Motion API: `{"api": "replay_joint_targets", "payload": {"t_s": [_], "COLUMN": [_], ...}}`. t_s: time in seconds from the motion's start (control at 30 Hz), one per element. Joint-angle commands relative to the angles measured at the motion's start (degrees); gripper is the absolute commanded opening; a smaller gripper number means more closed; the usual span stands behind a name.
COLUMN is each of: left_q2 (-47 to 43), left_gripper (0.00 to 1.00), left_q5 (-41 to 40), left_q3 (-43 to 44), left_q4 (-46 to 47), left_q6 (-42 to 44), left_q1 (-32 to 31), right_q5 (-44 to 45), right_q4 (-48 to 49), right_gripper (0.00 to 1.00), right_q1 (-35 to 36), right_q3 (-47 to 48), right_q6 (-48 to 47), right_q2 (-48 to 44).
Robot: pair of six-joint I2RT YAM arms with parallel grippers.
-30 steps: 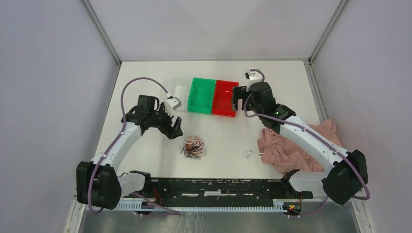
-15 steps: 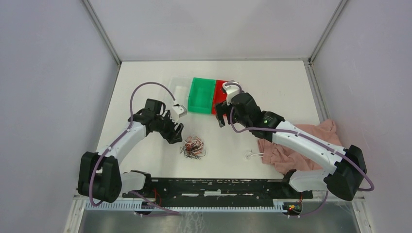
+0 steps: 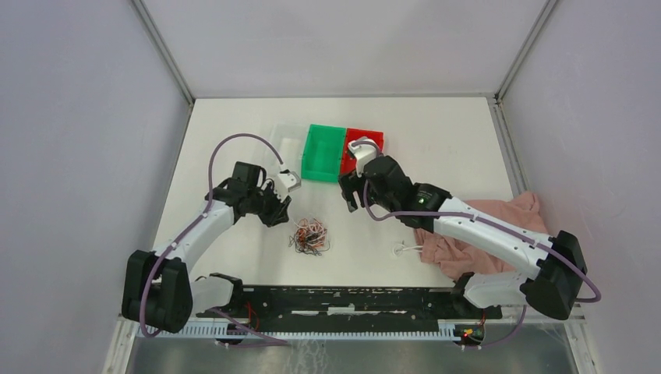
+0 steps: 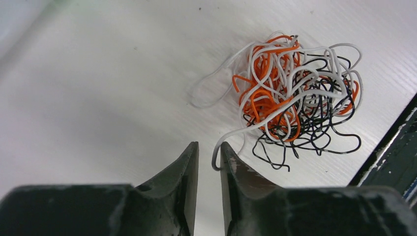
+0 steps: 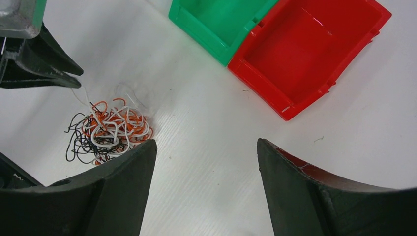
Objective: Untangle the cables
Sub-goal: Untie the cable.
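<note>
The cables point(image 3: 310, 235) lie as one small tangle of orange, white and black wires point(image 4: 295, 93) on the white table. My left gripper point(image 4: 209, 146) sits low at the tangle's left edge point(image 3: 278, 213). Its jaws are almost together, with a narrow gap showing. The hooked end of a white wire point(image 4: 215, 160) reaches into that gap and rests against the right finger. My right gripper point(image 5: 206, 142) hovers wide open over bare table, up and to the right of the tangle point(image 5: 108, 130), holding nothing. It stands just in front of the bins point(image 3: 348, 195).
A green bin point(image 3: 323, 153) and a red bin point(image 3: 372, 139) stand side by side behind the tangle, with a clear tray point(image 3: 287, 144) to their left. A pink cloth point(image 3: 468, 234) lies at the right, with a loose white wire point(image 3: 405, 249) beside it.
The left gripper has lowered to the tangle's left edge and its jaws have closed most of the way. The right arm swung left from beside the red bin to in front of it.
</note>
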Motion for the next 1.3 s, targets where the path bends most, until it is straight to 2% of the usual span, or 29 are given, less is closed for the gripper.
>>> {"api": "replay_joint_targets", "payload": {"t_s": [0.0,0.1,0.13,0.2,0.33,0.53,0.87,1.07,1.27], "left_q2": [-2.93,-4.26,-4.61,-5.67,-9.42,-14.58,-15.15,-14.75,-15.79], "left_gripper": [0.22,0.05,0.03,0.03,0.03,0.03,0.03,0.03,0.03], "left_q5": [-0.52,-2.4,-4.64,-6.78,-6.2,-4.86,-0.77,3.1,6.75], "left_q3": [-0.98,0.49,1.79,4.59,10.14,14.55,20.97,27.13,29.64], "left_q4": [6.72,7.18,6.3,3.04,-5.36,-8.19,-11.52,-15.14,-16.63], "left_q6": [-2.27,-5.52,-6.75,-7.81,-7.5,-16.22,-22.66,-22.87,-22.94], "left_q1": [-0.78,-1.39,-1.54,-1.65,-1.73,-1.74,-1.74,-1.74,-1.75], "right_q5": [0.84,-0.57,-0.62,-0.95,-3.26,-4.13,3.38,7.99,11.58], "right_q4": [1.88,3.47,4.14,6.27,13.5,24.14,34.56,39.65,43.09], "right_gripper": [0.81,0.82,0.83,0.86,0.87,0.87,0.88,0.86,0.82], "right_q1": [1.54,2.64,3.22,4.2,5.74,9.39,15.01,15.18,15.19], "right_q3": [0.43,0.01,-0.08,-0.56,-2.66,-4.53,-1.42,-0.36,-0.22], "right_q6": [1.34,2.46,2.79,3.42,4.95,5.12,0.75,0.74,1.49], "right_q2": [0.84,1.55,1.84,2.28,2.75,4.1,11.1,14.74,16.27]}}
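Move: A raised white loop of the cables already runs between the half-open left fingertips; the tangle's middle lies about 6 cm right of that hand, 5 cm back and 4 cm lower. From the wide-open right hand, the tangle is some 10 cm left, 10 cm back and 17 cm below. The green bin stands about 16 cm ahead and 10 cm right of the left hand, or 11 cm ahead and 6 cm left of the right. Left hand pinches the white loop, rising about 20 cm; open right hand goes 14 cm left towards the cables. ##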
